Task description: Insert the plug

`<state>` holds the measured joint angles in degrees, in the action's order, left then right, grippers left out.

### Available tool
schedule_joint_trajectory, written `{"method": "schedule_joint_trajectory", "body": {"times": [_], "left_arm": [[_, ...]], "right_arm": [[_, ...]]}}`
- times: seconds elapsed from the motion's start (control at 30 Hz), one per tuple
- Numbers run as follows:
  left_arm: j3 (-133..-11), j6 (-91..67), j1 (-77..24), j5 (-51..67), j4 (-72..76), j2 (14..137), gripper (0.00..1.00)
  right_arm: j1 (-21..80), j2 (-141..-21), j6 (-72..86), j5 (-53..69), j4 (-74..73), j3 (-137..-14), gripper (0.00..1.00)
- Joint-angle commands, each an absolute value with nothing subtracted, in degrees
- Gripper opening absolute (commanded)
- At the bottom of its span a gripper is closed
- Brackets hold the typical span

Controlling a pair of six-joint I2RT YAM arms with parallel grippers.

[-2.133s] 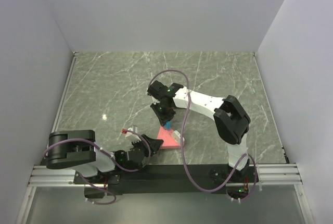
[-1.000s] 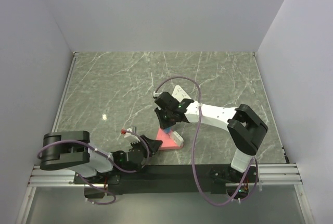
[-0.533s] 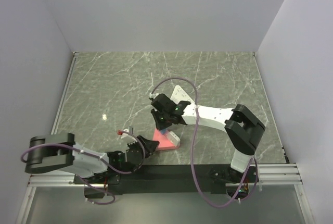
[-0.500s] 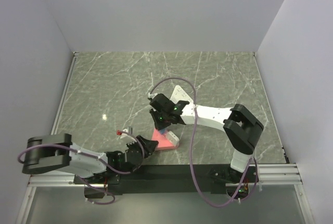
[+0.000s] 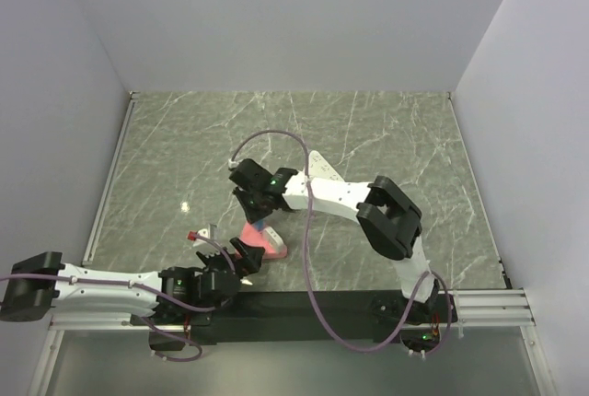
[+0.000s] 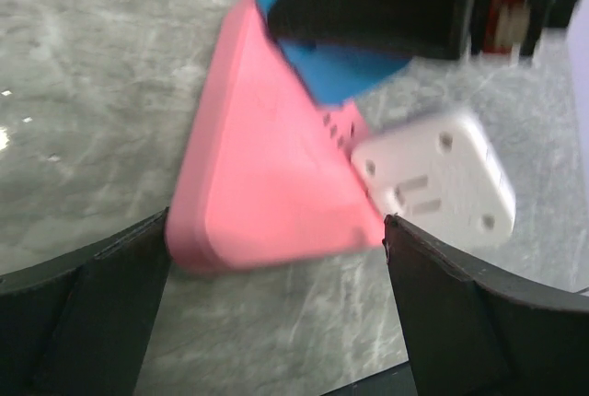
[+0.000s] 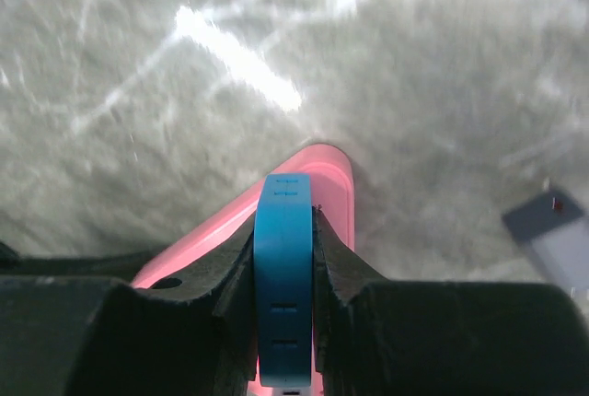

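A blue plug [image 7: 283,276] is pinched between the fingers of my right gripper [image 7: 285,216], which is shut on it. The plug stands on edge over a pink triangular block [image 7: 324,170], its lower end meeting the block's top face [image 6: 267,166] near a row of small slots. A white socket piece [image 6: 437,180] with pin holes sits at the block's right corner. My left gripper [image 6: 276,313] is open, its fingers [image 6: 83,313] standing apart either side of the block's near edge. From above, the right gripper [image 5: 259,207] hovers over the block [image 5: 262,238] and the left gripper [image 5: 241,258] lies just in front.
The grey marbled table [image 5: 184,157] is walled on three sides. The right arm's purple cable [image 5: 276,134] loops above the gripper. A small grey piece with a red dot [image 7: 557,228] shows at the right of the right wrist view.
My left gripper has opened and let go of the pink block, its arm stretching low along the front. The right arm has swung left with the plug, and the block has shifted left.
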<state>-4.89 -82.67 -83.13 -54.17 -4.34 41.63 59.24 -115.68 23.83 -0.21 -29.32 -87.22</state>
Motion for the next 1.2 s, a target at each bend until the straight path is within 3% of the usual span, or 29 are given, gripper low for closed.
{"method": "schedule_joint_trajectory", "body": {"times": [0.0,0.3,0.53,0.6,0.63,0.8,0.83,0.97,1.17], "left_arm": [[-7.55,-85.95,-84.46,-56.34,-12.74,41.31,1.0],[-16.95,-105.72,-93.42,-61.96,-33.81,53.6,1.0],[-17.84,-101.71,-95.36,-63.28,-27.28,55.47,0.99],[-17.23,-96.78,-95.36,-63.46,-25.32,52.84,0.99],[-17.23,-93.98,-95.36,-63.63,-24.53,51.87,1.0],[-16.96,-86.5,-94.4,-65.04,-25.14,42.39,0.99],[-17.05,-84.66,-93.79,-64.69,-24.7,40.88,1.0],[-17.4,-71.23,-88.96,-62.76,-20.57,34.11,0.99],[-20.73,-54.07,-79.92,-55.3,-12.66,29.35,1.0]], "right_arm": [[58.27,-121.63,21.1,-5.1,-33.4,-91.83,0.0],[54.32,-130.69,17.05,-6.77,-33.93,-109.4,0.0],[52.65,-139.56,15.21,-6.69,-37.53,-126.64,0.0],[52.21,-140.71,14.77,-5.72,-37.44,-128.84,0.09],[51.68,-140.28,14.59,-3.89,-36.92,-128.85,0.22],[50.63,-136.24,13.45,-0.62,-32.26,-125.96,0.53],[50.63,-134.93,12.75,-0.27,-31.91,-125.77,0.95],[50.27,-130.37,11.61,-0.35,-28.93,-123.94,0.96],[49.13,-115.77,10.55,-3.33,-20.76,-111.2,0.96]]}}
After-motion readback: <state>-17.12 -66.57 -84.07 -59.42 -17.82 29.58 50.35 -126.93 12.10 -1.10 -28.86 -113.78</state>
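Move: The right hand already has the blue plate, seated in the pink base, between its fingers; the open table it is taken to lies some 15 cm ahead and 5 cm to the left. From that hand the pink base's middle is about 5 cm back, 2 cm right and 4 cm below, the white plate 5 cm back and 5 cm right, and the small grey block 5 cm ahead and 9 cm right. From the open left hand, the blue plate lies about 9 cm ahead and 1 cm right. Still pinching the blue plate, the right hand drags the pink base forward about 15 cm and some 5 cm left to clear table, its fingers swinging about 10 degrees outward, then opens wide to let go and rises straight off, some 6 cm and quickening. Meanwhile the left hand, fingers staying wide open, draws back about 3 cm from the base, then climbs some 9 cm while coming forward again. ##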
